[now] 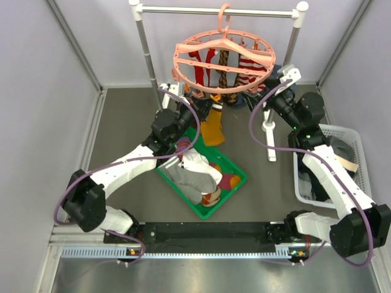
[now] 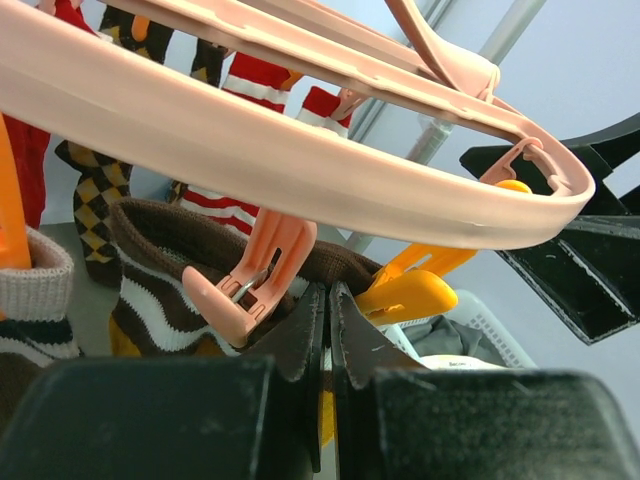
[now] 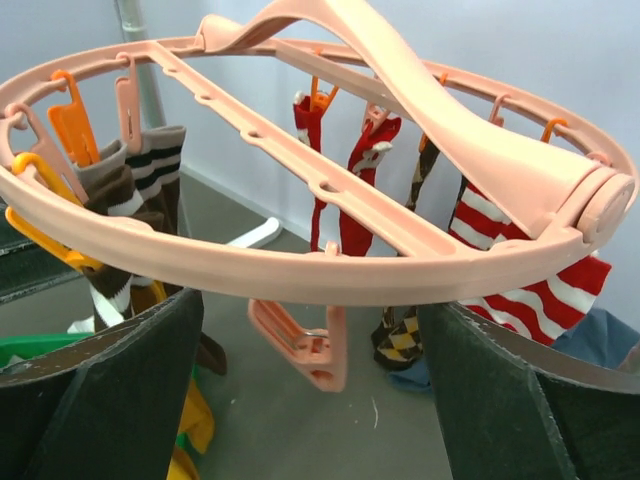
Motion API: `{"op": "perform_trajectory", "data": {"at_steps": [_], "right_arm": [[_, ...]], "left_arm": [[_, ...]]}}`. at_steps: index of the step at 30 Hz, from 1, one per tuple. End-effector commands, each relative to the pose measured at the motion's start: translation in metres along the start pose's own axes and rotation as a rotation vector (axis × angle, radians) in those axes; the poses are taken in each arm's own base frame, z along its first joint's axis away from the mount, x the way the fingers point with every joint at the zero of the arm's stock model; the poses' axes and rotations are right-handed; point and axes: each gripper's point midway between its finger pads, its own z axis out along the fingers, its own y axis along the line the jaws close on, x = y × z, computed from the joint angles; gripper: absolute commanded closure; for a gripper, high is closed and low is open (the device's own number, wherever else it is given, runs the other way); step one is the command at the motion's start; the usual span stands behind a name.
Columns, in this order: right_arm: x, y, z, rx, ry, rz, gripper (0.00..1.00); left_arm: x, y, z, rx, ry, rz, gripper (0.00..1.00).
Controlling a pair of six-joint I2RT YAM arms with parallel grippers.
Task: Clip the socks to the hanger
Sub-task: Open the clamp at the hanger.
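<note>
The pink round hanger (image 1: pixel 223 58) hangs by its hook from the rail, with several socks (image 1: pixel 247 64) clipped under it. My left gripper (image 2: pixel 328 320) is just below the ring's near-left edge. It is shut on the cuff of a brown-and-white striped sock (image 2: pixel 170 270) whose mustard foot (image 1: pixel 212 127) dangles below. A pink clip (image 2: pixel 250 285) and an orange clip (image 2: pixel 410 290) hang right above the fingertips. My right gripper (image 3: pixel 315 370) stands open under the ring (image 3: pixel 330 265), its fingers on either side of a free pink clip (image 3: pixel 305 345) and touching nothing.
A green tray (image 1: pixel 235 183) on the floor holds loose grey, white and red socks (image 1: pixel 195 171). A white basket (image 1: pixel 348 131) with dark garments is at the right. The silver rail (image 1: pixel 183 9) and its posts stand behind the hanger.
</note>
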Motion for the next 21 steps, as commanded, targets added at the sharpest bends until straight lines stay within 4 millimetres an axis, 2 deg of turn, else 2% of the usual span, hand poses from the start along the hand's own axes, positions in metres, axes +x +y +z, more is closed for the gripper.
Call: {"op": "perform_trajectory", "data": {"at_steps": [1, 4, 11, 13, 16, 17, 21], "right_arm": [[-0.025, -0.003, 0.004, 0.009, -0.088, 0.026, 0.17], [-0.021, -0.004, 0.006, 0.021, -0.074, 0.048, 0.24], [-0.013, -0.008, 0.006, 0.052, -0.044, 0.081, 0.50], [-0.012, -0.008, 0.005, 0.055, -0.037, 0.098, 0.54], [-0.010, -0.007, 0.003, 0.067, -0.024, 0.130, 0.67], [-0.010, -0.007, 0.003, 0.068, -0.023, 0.140, 0.76], [-0.009, -0.002, -0.001, 0.075, -0.015, 0.215, 0.88]], "left_arm": [[-0.042, -0.028, -0.001, 0.075, -0.091, -0.013, 0.95], [-0.040, -0.027, 0.000, 0.076, -0.086, -0.015, 0.95], [-0.040, -0.025, 0.002, 0.067, -0.080, -0.006, 0.95], [-0.039, -0.024, 0.003, 0.062, -0.076, 0.002, 0.95], [-0.034, -0.018, 0.006, 0.043, -0.071, 0.006, 0.95], [-0.032, -0.014, 0.008, 0.038, -0.069, 0.008, 0.94], [-0.030, -0.001, 0.018, 0.031, -0.064, 0.018, 0.93]]}}
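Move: The pink clamp hangs just under the hanger's near rim, between the right hand's open fingers, only about 1 cm ahead, 1 cm left and 1 cm above the hand point. The yellow clamp hangs some 11 cm left of the right hand and level with it in depth; the red-white striped sock hangs roughly 13 cm ahead, with no sideways offset, its middle a little lower. From the left hand, which holds the brown sock's edge, the pink clamp is about 13 cm right and 2 cm ahead. The right fingers close from wide open to nearly shut around the pink clamp below the near rim and end up pinching it, their effort rising at the last. Meanwhile that hand creeps barely 1 cm forward, rolling some 5–10 degrees so its left side rises and tipping down about 5 degrees. The left hand stays in place and keeps the brown sock's edge pinched. ##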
